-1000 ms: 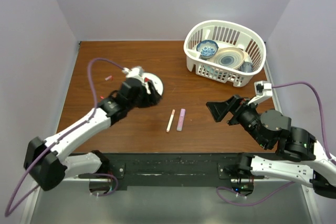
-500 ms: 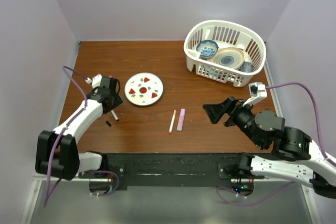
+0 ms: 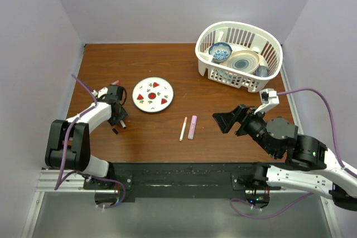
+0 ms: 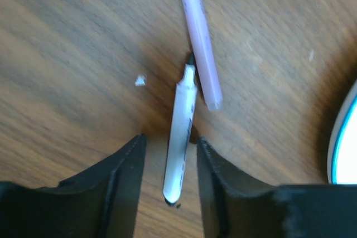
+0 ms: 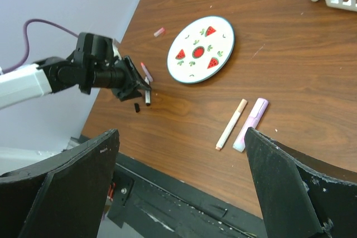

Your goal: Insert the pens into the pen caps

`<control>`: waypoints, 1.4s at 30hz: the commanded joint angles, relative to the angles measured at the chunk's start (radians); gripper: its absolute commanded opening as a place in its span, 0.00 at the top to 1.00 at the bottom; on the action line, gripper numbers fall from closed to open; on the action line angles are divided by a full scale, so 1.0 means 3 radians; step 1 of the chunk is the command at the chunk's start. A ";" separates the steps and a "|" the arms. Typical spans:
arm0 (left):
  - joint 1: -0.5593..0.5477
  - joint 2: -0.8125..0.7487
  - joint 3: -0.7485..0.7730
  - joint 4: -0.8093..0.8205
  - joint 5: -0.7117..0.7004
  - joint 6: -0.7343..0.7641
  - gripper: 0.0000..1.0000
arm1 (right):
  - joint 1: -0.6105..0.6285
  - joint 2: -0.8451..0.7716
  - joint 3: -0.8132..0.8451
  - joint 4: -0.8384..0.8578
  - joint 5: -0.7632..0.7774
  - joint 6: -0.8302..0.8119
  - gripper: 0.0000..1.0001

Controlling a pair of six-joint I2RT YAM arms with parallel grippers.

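A white pen [image 4: 179,137] with a dark tip lies on the table between the jaws of my left gripper [image 4: 170,139]. The jaws are open, with a narrow gap on each side of the pen. A thin pinkish-red pen [image 4: 198,37] lies just beyond it, almost touching its tip. A small dark pen cap [image 3: 115,131] sits near the left gripper [image 3: 118,115], and a reddish-pink cap [image 3: 115,82] lies farther back. At mid-table lie a slim cream pen [image 3: 182,129] and a thicker pale pink pen [image 3: 192,127]. My right gripper [image 3: 227,120] hovers wide open and holds nothing.
A white plate [image 3: 153,94] with watermelon pictures lies right of the left gripper. A white basket [image 3: 240,54] holding bowls stands at the back right. The table's left edge [image 3: 72,104] is close to the left arm.
My left arm has swung from over the plate to the table's left side and come down over the white pen, its jaws narrowing. The right gripper has drifted slightly left.
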 commanded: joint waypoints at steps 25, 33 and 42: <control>0.0177 -0.1486 -0.0335 0.0575 0.2022 0.0721 1.00 | 0.0001 0.0647 -0.0782 0.1669 -0.1699 0.0058 0.04; -0.0093 -0.2411 -0.0856 0.1760 0.3552 0.0068 1.00 | -0.0014 0.1317 -0.0696 0.2150 -0.1981 -0.0070 0.27; -0.0349 -0.2842 -0.0944 0.2405 0.3833 -0.0444 1.00 | -0.0121 0.1818 -0.0691 0.3029 -0.2221 0.0140 0.33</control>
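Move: Just ahead of the left hand, about 2 cm out, 1 cm left and 1 cm below, lies the white pen. From that hand the lilac pen is about 10 cm ahead and 5 cm left, the black cap some 3 cm back and 5 cm left. From the right hand the white pen is roughly 50 cm left, 14 ahead and 32 below, with the purple marker 12 left and 11 ahead, the white marker 17 left and 10 ahead, equally low. Easing about 2 cm forward at table height, the left hand closes its fingers on the white pen, then carries it up some 23 cm, to the right and a little back, the wrist swinging up and clockwise. The empty right hand travels about 19 cm left and 9 down to meet it, turning some 30 degrees counter-clockwise, its fingers closing partway. ##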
